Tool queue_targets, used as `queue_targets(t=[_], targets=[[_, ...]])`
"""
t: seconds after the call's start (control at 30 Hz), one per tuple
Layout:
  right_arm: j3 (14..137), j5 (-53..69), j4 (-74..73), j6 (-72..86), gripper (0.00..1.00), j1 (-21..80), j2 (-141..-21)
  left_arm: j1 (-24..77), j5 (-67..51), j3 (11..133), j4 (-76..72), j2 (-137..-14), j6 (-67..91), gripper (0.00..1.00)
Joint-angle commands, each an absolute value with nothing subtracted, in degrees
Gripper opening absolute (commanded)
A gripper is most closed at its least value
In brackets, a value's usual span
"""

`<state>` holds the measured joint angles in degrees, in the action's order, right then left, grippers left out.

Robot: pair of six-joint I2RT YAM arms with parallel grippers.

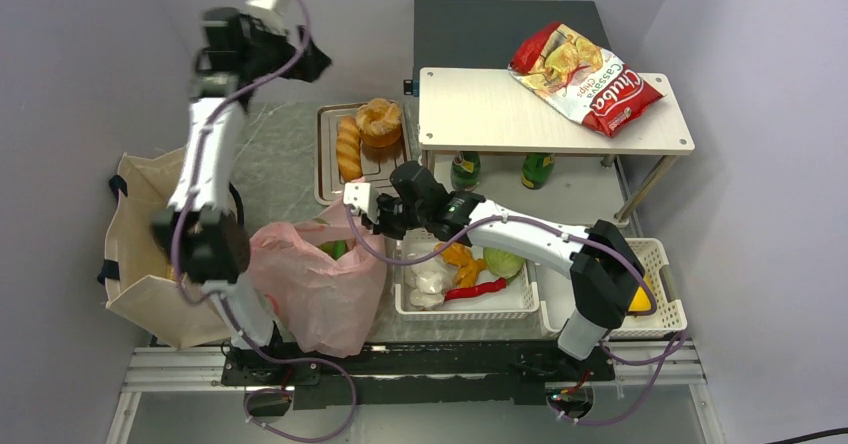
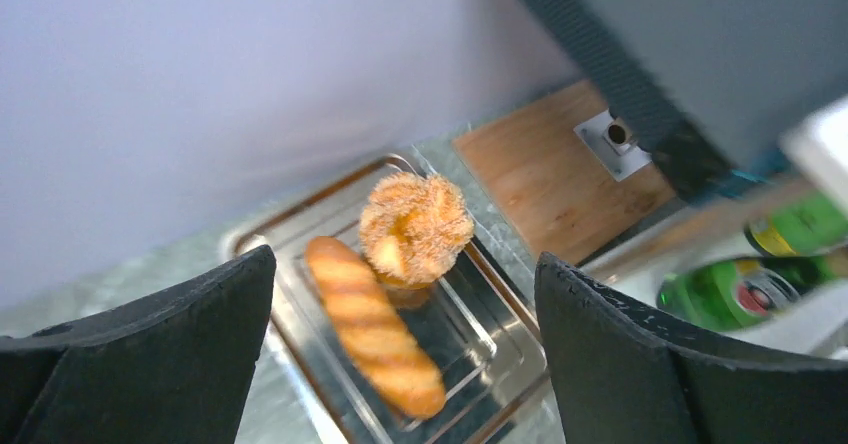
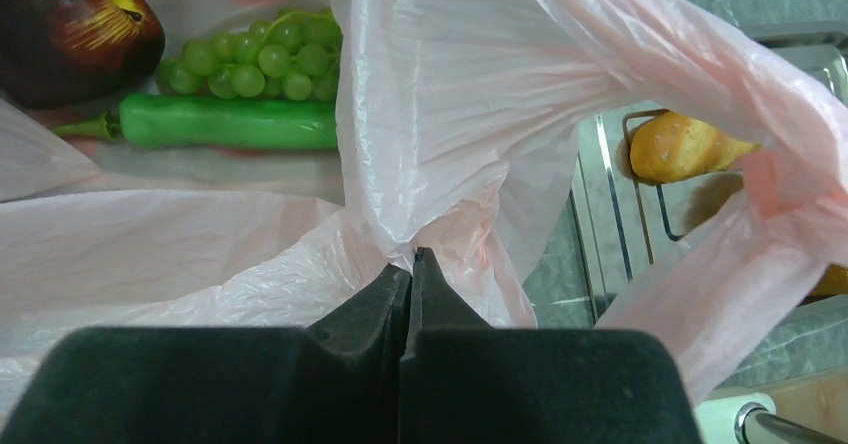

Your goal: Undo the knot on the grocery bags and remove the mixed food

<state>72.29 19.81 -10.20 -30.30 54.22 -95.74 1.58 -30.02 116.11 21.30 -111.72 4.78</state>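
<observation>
The pink grocery bag (image 1: 320, 284) stands open at the table's near edge beside the beige tote (image 1: 150, 254). My right gripper (image 3: 412, 254) is shut on the pink bag's rim (image 3: 440, 114) and holds it up. Inside the bag lie green grapes (image 3: 260, 64), a long green vegetable (image 3: 230, 124) and a dark red fruit (image 3: 70, 29). My left gripper (image 2: 405, 264) is open and empty, raised high above the metal tray (image 2: 470, 334). On that tray the ring-shaped bun (image 2: 415, 226) rests beside the baguette (image 2: 375, 329). In the top view the left gripper (image 1: 305, 59) is at the upper left of centre.
A white basket (image 1: 465, 309) by the bag holds garlic (image 1: 430, 279), a cabbage (image 1: 503, 262) and a red pepper. A second basket (image 1: 660, 254) is to its right. A small shelf table (image 1: 480, 114) carries the red Cassava chips bag (image 1: 590, 79), with green bottles (image 1: 465, 169) under it.
</observation>
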Motion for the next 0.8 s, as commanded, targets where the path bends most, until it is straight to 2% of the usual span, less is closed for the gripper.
queue_targets(t=[0.0, 0.1, 0.2, 0.23, 0.33, 0.43, 0.57, 0.7, 0.77], targets=[[74.92, 21.47, -8.19, -25.71, 0.00, 53.10, -95.57, -4.40, -44.10, 111.66, 37.51, -94.39, -11.43, 1.00], [75.33, 22.28, -8.12, -23.65, 0.00, 52.38, -95.27, -8.19, -56.37, 108.17, 62.28, -86.75, -29.06, 0.99], [76.53, 23.21, -8.42, -21.09, 0.00, 51.80, -95.55, -8.59, -58.17, 102.28, 87.93, -78.74, -54.85, 1.00], [77.01, 23.65, -8.70, -20.15, 0.00, 51.68, -95.80, -8.51, -56.45, 97.31, 90.06, -75.21, -56.99, 0.99], [78.59, 24.79, -9.44, -18.47, 0.00, 51.51, -96.72, -8.36, -53.79, 83.08, 90.31, -63.14, -60.09, 1.00], [80.85, 25.77, -10.13, -17.91, 0.00, 51.55, -98.13, -4.90, -50.67, 74.46, 90.24, -55.86, -60.86, 0.99], [85.02, 26.15, -11.41, -17.45, 0.00, 51.46, -100.84, 2.18, -44.57, 65.24, 90.19, -52.78, -59.94, 0.99], [90.48, 25.99, -12.24, -16.41, 0.00, 51.44, -104.10, 4.37, -41.00, 56.86, 88.68, -51.00, -60.00, 0.99], [93.25, 25.89, -12.49, -15.74, 0.00, 51.27, -105.52, 4.48, -37.94, 53.17, 85.07, -49.90, -58.96, 0.89]])
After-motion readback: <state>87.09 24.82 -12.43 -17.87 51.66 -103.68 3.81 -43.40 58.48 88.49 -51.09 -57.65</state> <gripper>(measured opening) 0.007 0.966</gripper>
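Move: The open mouth of the grocery bag lies about 38 cm back from the left hand, 1 cm to its right and 20 cm below; inside, some 28 cm below that hand, are a dark red fruit about 44 cm straight back and a green pepper about 38 cm back, 3 cm right. The round bread it has just left is 9 cm ahead, 6 cm right and 26 cm below. From the right hand, which holds the rim, the mouth's middle is 8 cm back, 9 cm left and 4 cm below. Back towards the robot in one fast sweep of about 46 cm, the left hand first rises, then drops to the near side of the grocery bag's mouth, its wrist swinging clockwise until the wide-open fingers point right and steeply down at the fruit end. The right hand keeps its pinch on the rim and draws it up, left and forward by some 6 cm, tilting slightly. ##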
